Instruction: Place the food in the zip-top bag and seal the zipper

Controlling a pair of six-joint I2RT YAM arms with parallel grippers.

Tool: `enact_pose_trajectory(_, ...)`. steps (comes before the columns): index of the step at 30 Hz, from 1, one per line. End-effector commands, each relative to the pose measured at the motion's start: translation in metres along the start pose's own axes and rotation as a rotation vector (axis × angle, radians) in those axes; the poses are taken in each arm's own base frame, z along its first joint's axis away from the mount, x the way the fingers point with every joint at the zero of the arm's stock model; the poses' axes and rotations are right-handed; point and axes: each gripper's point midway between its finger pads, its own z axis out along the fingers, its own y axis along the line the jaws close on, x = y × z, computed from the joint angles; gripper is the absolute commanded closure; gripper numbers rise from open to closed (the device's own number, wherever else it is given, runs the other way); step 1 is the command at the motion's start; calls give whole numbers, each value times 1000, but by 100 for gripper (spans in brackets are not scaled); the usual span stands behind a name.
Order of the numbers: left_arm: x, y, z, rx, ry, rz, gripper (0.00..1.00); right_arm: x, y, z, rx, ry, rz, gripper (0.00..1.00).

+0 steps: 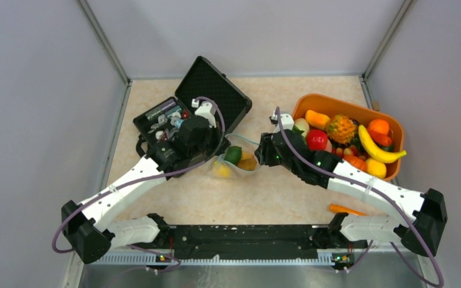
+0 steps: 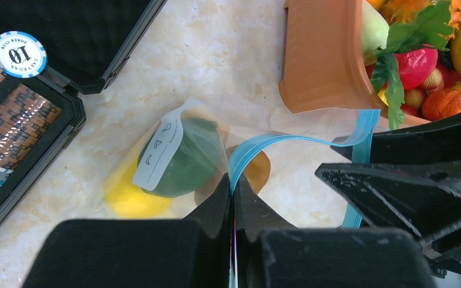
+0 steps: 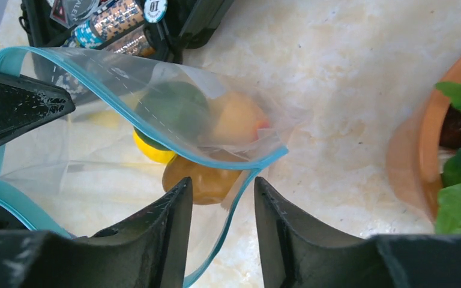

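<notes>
The zip-top bag (image 1: 235, 161) lies mid-table between both arms, holding a green food piece (image 2: 192, 162), a yellow one (image 2: 126, 201) and a brownish-orange one (image 3: 201, 180). Its mouth gapes, with the teal zipper (image 2: 276, 141) curving between the two grippers. My left gripper (image 2: 233, 183) is shut on one end of the zipper. My right gripper (image 3: 222, 183) is open at the other end. The zipper strip (image 3: 240, 191) runs between its fingers without being pinched. More food (image 1: 342, 129) fills the orange basket.
The orange basket (image 1: 312, 101) stands at the right, close to the bag. An open black case (image 1: 216, 90) with chips and wrapped items sits at back left, under my left arm. An orange stick (image 1: 347, 210) lies near the right arm's base.
</notes>
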Motion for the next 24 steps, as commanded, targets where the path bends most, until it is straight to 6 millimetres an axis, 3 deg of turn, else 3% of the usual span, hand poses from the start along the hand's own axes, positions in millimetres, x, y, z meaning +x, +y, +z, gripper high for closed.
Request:
enact_pose_trajectory(1,-16,-9,-11,54,-77,-4,100,-26,20,-3,-71,-55,38,68)
enact_pose_trajectory(3,-15,-12,-12,74,-74,6,100,-37,22,-4,-69,-83,10,80)
enact_pose_trajectory(6,-13,-17,-14,104,-59,31,100,-68,25,-10,-48,-150,-37,98)
enact_pose_trajectory(9,-6,-20,-18,132,-29,51,100,-99,37,-19,-75,-213,-76,100)
enact_pose_trajectory(12,-6,-17,-25,125,-33,64,100,-119,61,-32,-197,-266,-89,100)
enact_pose_trajectory(16,-18,-11,-43,94,-94,78,100,-120,65,-28,-210,-257,-94,100)
enact_pose_trajectory(21,-20,-52,-70,339,-89,202,100,-104,49,-4,-119,-168,-136,100)
enact_pose_trajectory(24,-20,-64,-77,402,-84,213,100,-103,42,2,-100,-166,-134,100)
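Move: The right hand, fingers half open, already has the bag's blue zipper rim between its tips, the near-right stretch about 1 cm to its left and 1 cm below. From this hand the avocado in the bag lies some 8 cm left, level with it and roughly 13 cm down; the brown potato is about 4 cm left, 3 cm back and 14 cm down. From the left hand, clamped on the rim's other end, that right-hand stretch is some 10 cm right, 3 cm back and 2 cm lower. The right fingers shut on the bag's zipper rim and pinch it, then the hand rises about 10 cm, settles slightly and works some 4 cm forward and left, tipping its fingers up roughly 10 degrees. The left hand keeps its pinch on the other end, first easing back, then rising about 5 cm while drawing back towards the base as much and turning clockwise. ##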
